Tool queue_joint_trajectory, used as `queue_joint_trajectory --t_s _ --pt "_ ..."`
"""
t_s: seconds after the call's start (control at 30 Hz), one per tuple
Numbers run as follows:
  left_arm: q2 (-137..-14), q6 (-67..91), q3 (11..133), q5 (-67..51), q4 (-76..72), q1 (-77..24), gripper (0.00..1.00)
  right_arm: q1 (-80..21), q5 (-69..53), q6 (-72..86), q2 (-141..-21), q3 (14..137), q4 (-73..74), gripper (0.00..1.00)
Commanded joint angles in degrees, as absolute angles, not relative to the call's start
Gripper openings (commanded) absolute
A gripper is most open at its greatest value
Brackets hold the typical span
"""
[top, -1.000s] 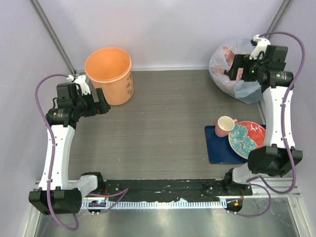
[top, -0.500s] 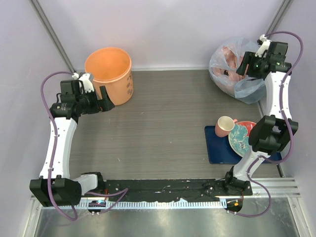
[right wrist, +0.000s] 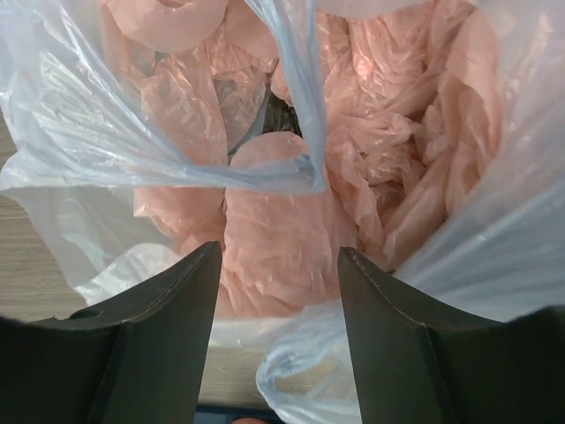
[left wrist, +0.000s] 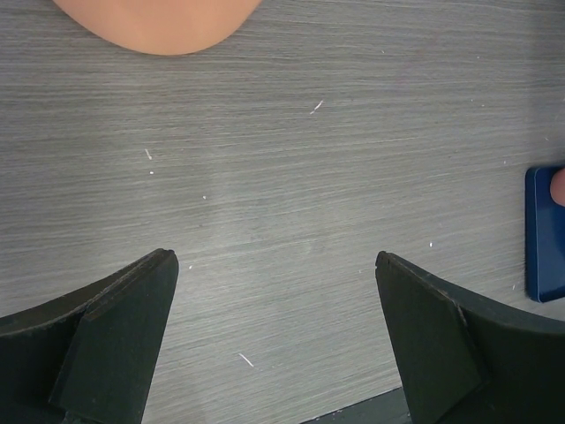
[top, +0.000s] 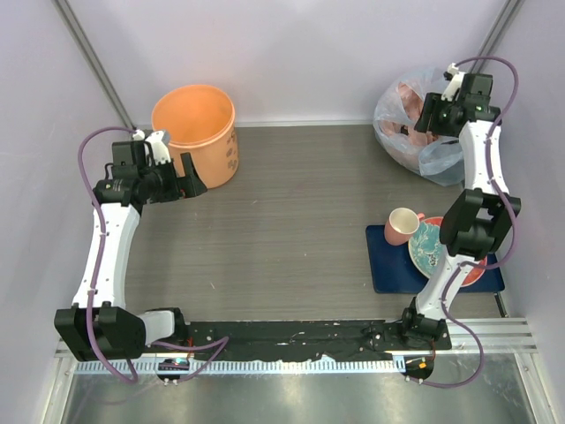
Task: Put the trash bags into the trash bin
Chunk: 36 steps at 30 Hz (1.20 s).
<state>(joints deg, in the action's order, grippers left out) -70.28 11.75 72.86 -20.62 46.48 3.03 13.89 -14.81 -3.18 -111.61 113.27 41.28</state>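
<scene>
The orange trash bin [top: 194, 132] stands at the back left; its base shows at the top of the left wrist view [left wrist: 159, 22]. My left gripper [top: 189, 173] hovers just in front of the bin, open over bare table [left wrist: 274, 257]. Crumpled pale-pink trash bags [top: 408, 95] fill a bluish-clear sack [top: 437, 159] at the back right. My right gripper [top: 413, 124] reaches into the sack's mouth. In the right wrist view its jaws [right wrist: 279, 249] stand apart, with pink trash bags [right wrist: 265, 212] just beyond the tips and the sack's rim [right wrist: 291, 172] crossing above them.
A pink cup [top: 403, 224] and a red and teal plate [top: 441, 249] sit on a blue mat [top: 393, 269] at the right front; the mat's edge shows in the left wrist view [left wrist: 546, 234]. Walls close the back and both sides.
My right wrist has shifted left over the sack's opening and its jaws have narrowed. My left arm has shifted slightly right beside the bin, jaws unchanged.
</scene>
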Motion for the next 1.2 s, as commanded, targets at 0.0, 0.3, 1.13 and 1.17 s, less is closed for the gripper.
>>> queue_joint_trajectory --t_s 0.0,0.3,1.13,1.17 --pt "-70.31 11.16 74.27 -20.92 45.26 3.16 1.0 11.61 -11.34 -4.3 -113.38 116.89 38.32 0.61" --pt "-70.05 9.84 74.0 -19.6 46.23 3.16 1.0 10.63 -8.0 -5.01 -115.67 115.23 38.41 0.6" --pt "-72.68 9.93 75.93 -22.94 43.24 3.25 1.0 13.97 -10.55 -4.4 -107.23 131.92 38.33 0.01" --pt "-72.77 9.93 76.2 -23.2 43.24 3.16 1.0 13.97 -10.46 -3.96 -106.7 131.92 36.41 0.01"
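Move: The right hand hangs half-open above the heap of pink trash bags; the one it will pinch lies about 3 cm ahead, 1 cm to its left and some 6 cm below. Around that, the clear outer bag has its middle about 4 cm ahead, 3 cm right and 10 cm down; the mug stands about 23 cm back, straight behind, and the plate 30 cm back and 11 cm right, both about 20 cm lower. From the left hand the pink bag is some 23 cm ahead and 63 cm right. The right hand sinks about 4 cm into the mouth of the clear bag, easing a little forward and left, then shuts its half-open fingers on the film of a pink trash bag while drifting back to the right. Keeping the pinch, it pulls up some 14 cm, quickening as it goes, and the fingers tip up roughly 15 degrees from their steep downward slant. ##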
